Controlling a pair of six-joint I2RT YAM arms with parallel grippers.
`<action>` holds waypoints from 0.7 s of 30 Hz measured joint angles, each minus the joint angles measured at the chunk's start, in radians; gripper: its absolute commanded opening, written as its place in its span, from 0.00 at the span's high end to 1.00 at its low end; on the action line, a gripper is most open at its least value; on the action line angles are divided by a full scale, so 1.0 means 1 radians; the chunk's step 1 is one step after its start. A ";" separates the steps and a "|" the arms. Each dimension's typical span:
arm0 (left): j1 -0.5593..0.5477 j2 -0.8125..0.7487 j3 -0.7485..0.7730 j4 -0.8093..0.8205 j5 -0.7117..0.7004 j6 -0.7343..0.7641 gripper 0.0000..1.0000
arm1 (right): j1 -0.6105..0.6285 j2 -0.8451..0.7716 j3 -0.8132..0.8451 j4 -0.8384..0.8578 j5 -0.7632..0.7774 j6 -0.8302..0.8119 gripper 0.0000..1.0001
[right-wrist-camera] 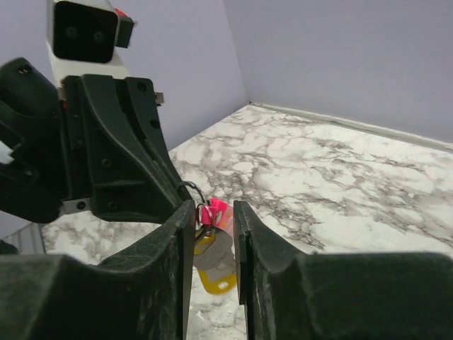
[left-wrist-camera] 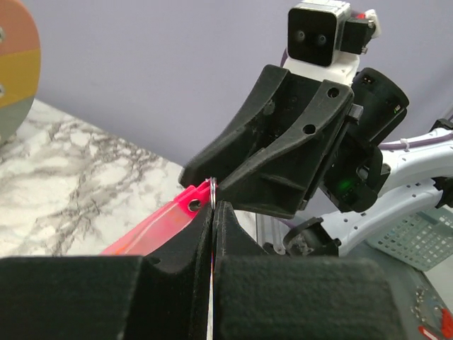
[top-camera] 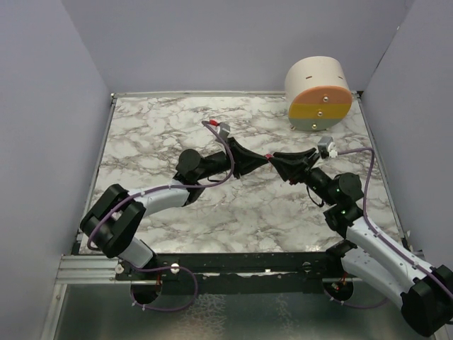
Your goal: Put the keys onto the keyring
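My left gripper (top-camera: pixel 253 161) is shut on the thin metal keyring (left-wrist-camera: pixel 211 190), held above the middle of the table. The pink key (left-wrist-camera: pixel 166 221) hangs on the ring beside my left fingers. In the right wrist view the keyring (right-wrist-camera: pixel 192 188) sticks out of the left gripper, and the pink key (right-wrist-camera: pixel 219 212) and the yellow-headed key (right-wrist-camera: pixel 218 280) hang from it. My right gripper (right-wrist-camera: pixel 214 209) is open, its jaws either side of the hanging keys with a gap to each. In the top view the right gripper (top-camera: pixel 283 162) faces the left one tip to tip.
The big cream, orange, yellow and grey cylinder (top-camera: pixel 318 93) stands at the back right corner of the marble table (top-camera: pixel 163 127). Purple walls enclose the table on three sides. The right arm's wrist and camera (left-wrist-camera: pixel 318 35) sit close in front of the left fingers.
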 measured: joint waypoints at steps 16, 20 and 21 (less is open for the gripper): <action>-0.013 -0.171 0.447 -1.077 -0.154 0.333 1.00 | 0.000 -0.146 0.000 -0.171 0.185 -0.112 0.49; -0.014 -0.138 0.585 -1.332 -0.164 0.408 1.00 | 0.000 -0.130 0.000 -0.178 0.174 -0.158 0.48; -0.014 -0.125 0.615 -1.381 -0.166 0.427 1.00 | 0.000 -0.119 0.000 -0.176 0.162 -0.170 0.47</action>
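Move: The keyring is already pinched in the closed left fingertips, its middle about 1 cm to the right of that hand's point. From the right hand, whose fingers are already partly open beside it, the ring lies about 1 cm to the left at the same height. From the left hand, the pink key is roughly 2 cm ahead and 2 cm below; the yellow key hangs about 4 cm lower, 1 cm ahead and 1 cm right. The keyring stays pinched in the left fingers and is carried forward and up, some 4 cm each way, easing down slightly at the end, while the left wrist tips its fingertips down about 30 degrees. The right hand opens wider and backs off about 3 cm to the right, turning slightly clockwise, leaving the ring to the left hand. ##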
